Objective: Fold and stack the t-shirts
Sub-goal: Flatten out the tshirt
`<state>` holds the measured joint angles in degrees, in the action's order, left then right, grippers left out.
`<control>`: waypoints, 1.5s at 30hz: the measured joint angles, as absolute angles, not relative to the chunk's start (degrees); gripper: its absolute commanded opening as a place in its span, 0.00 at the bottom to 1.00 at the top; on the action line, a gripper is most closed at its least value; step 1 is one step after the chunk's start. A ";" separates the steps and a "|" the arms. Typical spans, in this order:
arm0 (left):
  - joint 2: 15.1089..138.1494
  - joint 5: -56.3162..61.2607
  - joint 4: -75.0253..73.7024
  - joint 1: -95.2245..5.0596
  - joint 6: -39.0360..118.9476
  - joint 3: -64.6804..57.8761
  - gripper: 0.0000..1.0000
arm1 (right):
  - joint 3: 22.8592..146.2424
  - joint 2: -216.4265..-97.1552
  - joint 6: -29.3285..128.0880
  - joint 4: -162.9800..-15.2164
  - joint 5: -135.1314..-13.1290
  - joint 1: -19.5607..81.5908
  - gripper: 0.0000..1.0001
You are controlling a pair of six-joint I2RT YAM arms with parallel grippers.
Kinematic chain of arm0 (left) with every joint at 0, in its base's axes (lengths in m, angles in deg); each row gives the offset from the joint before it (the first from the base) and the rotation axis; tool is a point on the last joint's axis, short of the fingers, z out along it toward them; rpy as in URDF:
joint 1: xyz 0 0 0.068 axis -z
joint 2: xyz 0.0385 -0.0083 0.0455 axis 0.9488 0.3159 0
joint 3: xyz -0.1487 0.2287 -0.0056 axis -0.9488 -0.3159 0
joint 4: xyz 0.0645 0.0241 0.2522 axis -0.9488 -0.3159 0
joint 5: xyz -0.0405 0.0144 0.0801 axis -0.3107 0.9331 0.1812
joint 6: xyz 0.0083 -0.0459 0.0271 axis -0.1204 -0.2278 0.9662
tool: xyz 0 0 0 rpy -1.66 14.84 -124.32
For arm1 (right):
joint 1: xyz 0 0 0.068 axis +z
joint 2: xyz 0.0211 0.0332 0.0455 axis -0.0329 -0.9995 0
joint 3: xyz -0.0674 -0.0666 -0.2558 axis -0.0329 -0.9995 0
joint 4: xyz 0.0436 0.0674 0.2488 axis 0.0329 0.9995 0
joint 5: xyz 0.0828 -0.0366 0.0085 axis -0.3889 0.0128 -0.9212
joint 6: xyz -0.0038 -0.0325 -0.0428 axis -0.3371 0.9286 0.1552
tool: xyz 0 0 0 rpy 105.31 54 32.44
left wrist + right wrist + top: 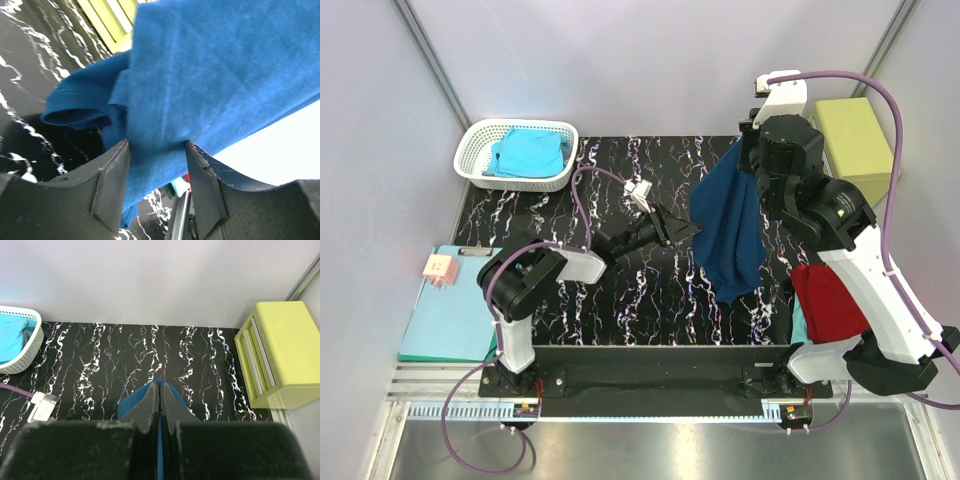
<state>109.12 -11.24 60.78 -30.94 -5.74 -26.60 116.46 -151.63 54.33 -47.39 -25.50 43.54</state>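
A navy blue t-shirt (730, 235) hangs in the air over the right half of the black marbled table (620, 290). Its top corner is pinched in my right gripper (159, 385), which is shut on it, with blue cloth (131, 402) showing on both sides of the fingers. My left gripper (688, 228) reaches in from the left at the shirt's left edge. In the left wrist view its jaws (157, 145) stand open, with the navy cloth (210, 75) hanging down between them. No chest print shows. A red t-shirt (825, 300) lies folded at the table's right edge.
A white basket (470, 150) at the back left holds a turquoise t-shirt (527, 153). A yellow-green drawer box (855, 135) stands at the back right. A teal clipboard (445, 320) with a pink block (440, 268) lies on the table's front left corner. Turquoise cloth (800, 325) peeks out beside the red shirt.
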 measured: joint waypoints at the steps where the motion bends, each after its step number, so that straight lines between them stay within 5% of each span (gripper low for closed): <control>1: 109.12 -11.55 60.83 -30.74 -5.85 -26.45 0.52 | 116.46 -151.74 54.33 -47.39 -25.52 43.54 0.00; 9: 109.12 -13.52 61.64 -30.35 -6.88 -26.08 0.44 | 116.46 -151.89 54.30 -47.41 -25.52 43.54 0.00; 45: 106.32 -14.11 57.11 -35.70 -5.96 -22.82 0.49 | 116.03 -151.89 53.78 -47.41 -25.63 43.54 0.00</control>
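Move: The blue t-shirt hangs from the right gripper just beyond the left gripper's fingers, its middle about 8 cm to their right, level forward and some 5 cm higher. The right gripper is about 10 cm to the left hand's right, straight level forward and 29 cm above. The yellow box stands about 18 cm ahead and 36 cm right, 7 cm lower. From the right hand, the shirt's middle is about 24 cm below and 2 cm left. Hold the right gripper still and shut on the blue t-shirt. Ease the half-open left gripper about 1 cm back, then draw it some 4 cm left and a little forward, away from the hanging cloth. Finish forward and up by about 3 cm with a slight return right, fingers kept open and pointing right at the cloth, wrist hardly turning. ##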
